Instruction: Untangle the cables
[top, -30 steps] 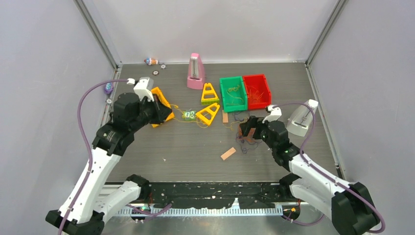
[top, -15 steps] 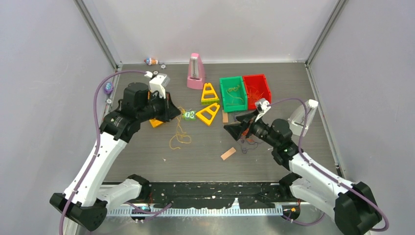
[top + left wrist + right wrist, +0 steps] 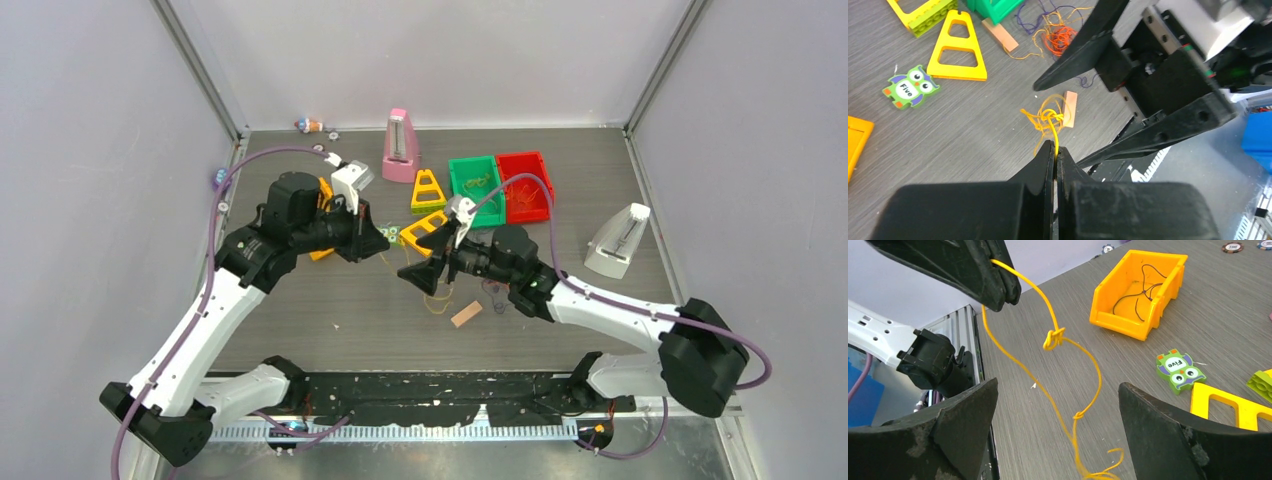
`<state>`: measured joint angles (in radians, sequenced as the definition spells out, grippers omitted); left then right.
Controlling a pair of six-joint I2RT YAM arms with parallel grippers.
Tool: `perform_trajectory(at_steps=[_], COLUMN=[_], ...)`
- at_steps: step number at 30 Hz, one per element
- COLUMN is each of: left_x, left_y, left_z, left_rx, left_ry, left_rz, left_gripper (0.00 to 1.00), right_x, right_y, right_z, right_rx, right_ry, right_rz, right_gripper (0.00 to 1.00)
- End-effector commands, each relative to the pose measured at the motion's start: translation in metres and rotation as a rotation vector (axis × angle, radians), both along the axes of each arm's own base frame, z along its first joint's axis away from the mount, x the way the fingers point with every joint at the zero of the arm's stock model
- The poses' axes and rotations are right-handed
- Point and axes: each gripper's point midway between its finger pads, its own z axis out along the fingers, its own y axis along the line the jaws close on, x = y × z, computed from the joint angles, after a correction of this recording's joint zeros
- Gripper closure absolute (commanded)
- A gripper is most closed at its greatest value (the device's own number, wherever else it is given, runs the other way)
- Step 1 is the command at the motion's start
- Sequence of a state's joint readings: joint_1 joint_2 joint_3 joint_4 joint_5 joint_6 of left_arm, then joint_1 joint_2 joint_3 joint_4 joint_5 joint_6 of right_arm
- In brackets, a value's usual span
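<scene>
My left gripper (image 3: 380,243) is shut on one yellow cable (image 3: 1050,120), pinched at the fingertips (image 3: 1055,150). The cable hangs in a knotted loop (image 3: 1054,337) from those tips (image 3: 1000,287), clear of the table (image 3: 437,303). My right gripper (image 3: 1058,385) is open wide, one finger on each side of the hanging strand and touching nothing. It sits mid-table, facing the left one (image 3: 425,262). A tangle of orange-red, yellow and dark purple cables (image 3: 1058,37) lies behind it (image 3: 497,290). A dark purple cable (image 3: 1143,290) lies in the orange bin (image 3: 1128,322).
Green bin (image 3: 475,190) and red bin (image 3: 525,185) hold more strands at the back. Yellow triangle bricks (image 3: 428,190), an owl tile (image 3: 910,90), a wood block (image 3: 466,314), a pink metronome (image 3: 400,145) and a white one (image 3: 620,240) stand around.
The left gripper has moved right and still holds the yellow cable off the table. The right arm has swung left to mid-table, its open jaws now either side of the hanging strand.
</scene>
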<state>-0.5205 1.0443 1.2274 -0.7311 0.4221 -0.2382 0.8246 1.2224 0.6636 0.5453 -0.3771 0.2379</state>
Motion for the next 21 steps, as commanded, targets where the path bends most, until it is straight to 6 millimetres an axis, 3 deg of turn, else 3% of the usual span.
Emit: perform_trajectory(at_steps=[1, 7, 12, 13, 14, 15, 16, 18, 21], left_x=[-0.007, -0.010, -0.008, -0.007, -0.006, -0.005, -0.003, 0.000, 0.009], left_y=[-0.011, -0.016, -0.015, -0.014, -0.013, -0.012, -0.010, -0.006, 0.005], left_z=[0.027, 0.034, 0.038, 0.038, 0.039, 0.040, 0.040, 0.038, 0.027], left_rx=[-0.085, -0.121, -0.127, -0.125, -0.123, -0.121, -0.117, -0.103, -0.050], left_ry=[-0.056, -0.048, -0.058, -0.061, -0.065, -0.069, -0.074, -0.079, -0.061], left_rz=[-0.051, -0.064, -0.048, -0.038, -0.031, -0.020, -0.007, 0.023, 0.107], left_gripper=[1.00, 1.00, 1.00, 1.00, 1.00, 1.00, 1.00, 1.00, 1.00], right_x=[0.003, -0.006, -0.015, -0.014, -0.013, -0.012, -0.011, -0.009, -0.008], right_y=[0.021, 0.049, 0.066, 0.067, 0.068, 0.069, 0.068, 0.065, 0.055], right_z=[0.030, 0.011, 0.014, 0.013, 0.013, 0.012, 0.011, 0.010, 0.016], right_rx=[0.044, 0.017, 0.066, 0.068, 0.070, 0.069, 0.068, 0.069, 0.090], right_ry=[-0.111, -0.085, -0.064, -0.056, -0.054, -0.047, -0.044, -0.032, -0.026], right_rz=[0.012, 0.069, 0.110, 0.101, 0.097, 0.088, 0.084, 0.060, 0.019], right_gripper=[0.05, 0.05, 0.01, 0.07, 0.27, 0.38, 0.58, 0.82, 0.94])
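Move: The strand of the yellow cable hanging from the left fingers is about 6 cm left of the open right hand, 2 cm back and 3 cm lower. From the left hand this strand is roughly 3 cm back and 7 cm below. Near the strand, the owl block lies on the table about 11 cm ahead and 6 cm left of the right hand, and the yellow triangle 11 cm ahead and 2 cm to its right, both some 22 cm down. Right hand reaches about 6 cm left and 3 cm down, then pinches the yellow cable the left still holds. ##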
